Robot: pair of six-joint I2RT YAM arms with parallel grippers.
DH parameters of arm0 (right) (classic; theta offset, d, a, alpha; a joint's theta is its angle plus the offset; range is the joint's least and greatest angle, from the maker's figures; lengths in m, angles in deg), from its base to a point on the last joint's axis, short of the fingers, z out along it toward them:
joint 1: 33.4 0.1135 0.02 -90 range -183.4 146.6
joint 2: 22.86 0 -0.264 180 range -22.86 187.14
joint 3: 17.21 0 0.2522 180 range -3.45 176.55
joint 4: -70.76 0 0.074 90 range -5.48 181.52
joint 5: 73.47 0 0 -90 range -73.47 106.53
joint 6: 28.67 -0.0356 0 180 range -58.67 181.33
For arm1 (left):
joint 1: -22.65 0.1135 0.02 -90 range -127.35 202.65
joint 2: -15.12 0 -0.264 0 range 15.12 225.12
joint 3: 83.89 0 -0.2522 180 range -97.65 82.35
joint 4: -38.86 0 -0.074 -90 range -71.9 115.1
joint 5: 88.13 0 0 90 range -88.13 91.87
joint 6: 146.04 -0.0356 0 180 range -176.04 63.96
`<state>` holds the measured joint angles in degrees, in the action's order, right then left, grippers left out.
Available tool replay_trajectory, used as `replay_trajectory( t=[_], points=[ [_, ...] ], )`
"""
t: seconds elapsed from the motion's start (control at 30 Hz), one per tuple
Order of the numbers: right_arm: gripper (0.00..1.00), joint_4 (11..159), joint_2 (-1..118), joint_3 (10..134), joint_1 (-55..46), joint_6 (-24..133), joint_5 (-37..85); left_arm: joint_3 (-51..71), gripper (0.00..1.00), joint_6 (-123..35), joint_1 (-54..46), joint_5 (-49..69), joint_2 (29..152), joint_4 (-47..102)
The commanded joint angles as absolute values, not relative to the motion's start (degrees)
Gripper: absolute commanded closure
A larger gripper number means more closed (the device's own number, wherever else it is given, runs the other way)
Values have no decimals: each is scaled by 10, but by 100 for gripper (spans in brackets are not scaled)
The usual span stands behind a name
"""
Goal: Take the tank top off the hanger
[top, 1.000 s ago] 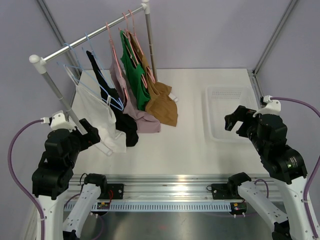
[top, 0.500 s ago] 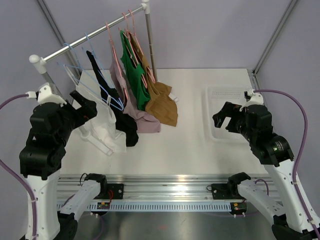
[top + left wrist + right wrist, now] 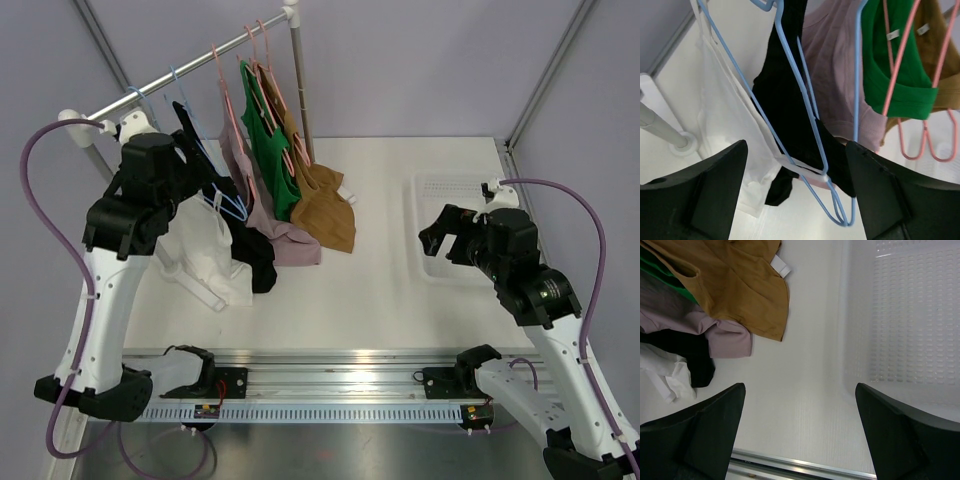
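Observation:
Several tank tops hang on a rail [image 3: 180,75]: white [image 3: 205,245], black [image 3: 255,255], mauve [image 3: 290,245], green [image 3: 270,160] and brown [image 3: 325,215]. My left gripper [image 3: 200,178] is raised beside the rail, at the blue hangers. In the left wrist view its jaws [image 3: 796,147] stand open. The lower corner of a blue hanger [image 3: 835,202] hangs between them without touching either. That hanger carries the white tank top, and the black one hangs to its right. My right gripper [image 3: 435,235] [image 3: 800,387] hovers open and empty above the table.
A white perforated basket [image 3: 440,275] [image 3: 910,315] sits at the right of the table. The rack's upright post [image 3: 300,90] stands at the back, and its other foot [image 3: 682,145] is at the left. Pink hangers [image 3: 925,150] carry the green [image 3: 895,70] and brown [image 3: 940,60] tops.
My left arm has risen from low at the front left to the rail, bringing its jaws around the blue hanger. The right arm has shifted slightly left.

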<state>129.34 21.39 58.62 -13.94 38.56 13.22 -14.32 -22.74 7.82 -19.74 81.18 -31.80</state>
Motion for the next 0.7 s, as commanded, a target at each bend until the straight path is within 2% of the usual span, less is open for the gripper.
replay_trajectory(
  t=[0.0, 0.13, 0.3, 0.33, 0.5, 0.6, 0.67],
  points=[
    [1, 1273, 206, 581, -137, 386, 147, -137, 27, -218, 62, -330, 826, -296],
    [1, 1276, 205, 581, -136, 389, 152, -113, 48, -220, 49, -369, 831, -269],
    [0, 1274, 204, 577, -136, 391, 149, -123, 54, -226, 42, -388, 862, -267],
    [1, 1273, 203, 576, -136, 391, 149, -131, 64, -227, 38, -391, 866, -273],
    [1, 1268, 207, 571, -136, 391, 155, -142, 81, -225, 28, -417, 868, -282],
    [0, 1268, 212, 570, -136, 391, 159, -154, 95, -215, 22, -442, 865, -296],
    [0, 1270, 211, 572, -136, 391, 161, -161, 100, -202, 20, -455, 861, -304]
  ],
)
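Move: The near arm of the first blue hanger, which carries the white tank top, hangs about 3 cm ahead of the left gripper and 3 cm below it, between the open fingers. The white top hangs about 6 cm ahead, 7 cm left and 12 cm lower. The second blue hanger is roughly 4 cm ahead and 4 cm right, 2 cm lower; the black top is some 8 cm ahead, 1 cm right, 9 cm lower. From the right gripper, the first hanger lies about 42 cm left, 10 cm ahead, 8 cm higher. Ease the left gripper down, forward and left by about 4 cm in all, onto the near arm of the first blue hanger, keeping the second hanger outside the right finger. Meanwhile turn the hand some 10 degrees counter-clockwise and roll its left side up about as much, shutting the wide-open fingers until they pinch the rod. ##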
